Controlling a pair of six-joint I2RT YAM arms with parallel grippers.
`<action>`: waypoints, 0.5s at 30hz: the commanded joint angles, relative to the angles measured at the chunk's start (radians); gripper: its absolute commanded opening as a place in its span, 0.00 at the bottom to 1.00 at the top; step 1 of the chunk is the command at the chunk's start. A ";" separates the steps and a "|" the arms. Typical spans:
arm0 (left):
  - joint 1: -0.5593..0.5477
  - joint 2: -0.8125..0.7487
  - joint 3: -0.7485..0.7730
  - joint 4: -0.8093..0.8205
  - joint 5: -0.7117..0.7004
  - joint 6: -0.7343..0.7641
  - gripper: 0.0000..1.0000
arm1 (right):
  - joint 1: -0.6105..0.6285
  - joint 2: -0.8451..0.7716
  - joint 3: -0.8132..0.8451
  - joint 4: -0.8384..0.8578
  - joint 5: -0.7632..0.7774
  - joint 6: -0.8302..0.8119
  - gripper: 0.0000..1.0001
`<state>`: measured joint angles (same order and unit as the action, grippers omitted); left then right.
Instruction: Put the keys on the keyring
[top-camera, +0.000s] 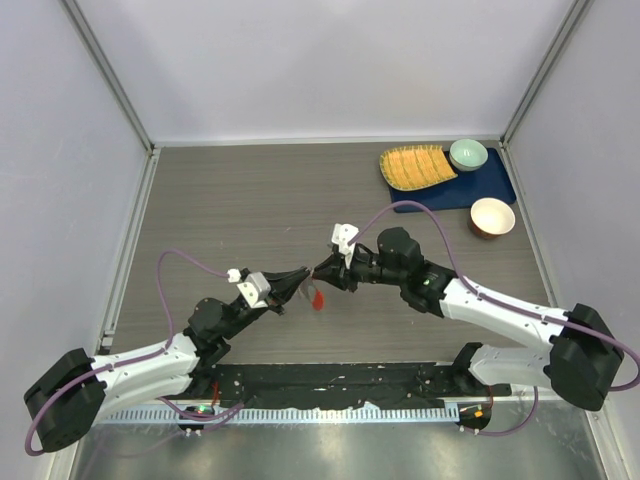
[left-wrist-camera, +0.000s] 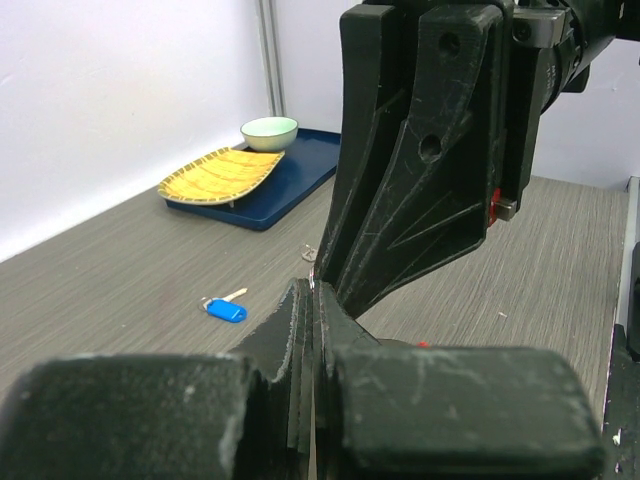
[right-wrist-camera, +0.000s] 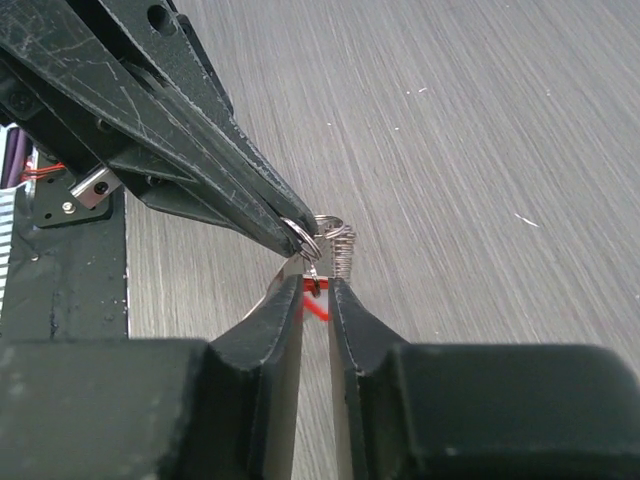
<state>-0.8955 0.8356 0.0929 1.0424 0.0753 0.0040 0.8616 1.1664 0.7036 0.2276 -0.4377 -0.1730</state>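
My left gripper and right gripper meet tip to tip above the table's middle. The left gripper is shut, and its tips pinch the small silver ring of the keyring. The keyring's red fob hangs below it. The right gripper stands nearly shut with a flat silvery key across its tips, beside a small wire coil. A blue-headed key lies on the table to the right. Other keys are out of view.
At the back right a blue tray carries a yellow plate and a green bowl. A brown bowl stands beside it. A black mat runs along the near edge. A small silvery bit lies beyond my left tips.
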 joint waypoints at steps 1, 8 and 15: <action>0.001 -0.004 0.036 0.079 0.006 0.002 0.00 | -0.003 0.009 0.013 0.070 -0.047 0.015 0.18; 0.001 0.007 0.036 0.093 0.009 -0.027 0.00 | -0.003 0.029 0.025 0.070 -0.114 0.033 0.01; 0.001 0.045 0.042 0.126 0.024 -0.041 0.00 | -0.003 0.061 0.037 0.113 -0.196 0.062 0.01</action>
<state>-0.8951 0.8616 0.0929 1.0569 0.0830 -0.0235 0.8528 1.2114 0.7040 0.2554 -0.5404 -0.1440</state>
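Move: The small metal tip of the keyring sticks out of the left hand's shut fingertips, about 2 cm right of that hand and 1 cm ahead, and sits some 1 cm left of the right hand, practically between its parted tips. From the right hand the keyring's red band hangs about 5 cm below and 2 cm back, 1 cm left; the blue-tagged key lies on the table roughly 15 cm ahead, 7 cm right and 20 cm lower. The keyring's small metal tip is pinched as the right fingers, about a quarter open, shut on it right beside the left fingertips. The right hand meanwhile eases back, left and down towards the left hand, about 1.5 cm in all, turning some 5 degrees counter-clockwise. The left hand stays almost still and keeps its grip on the keyring. ##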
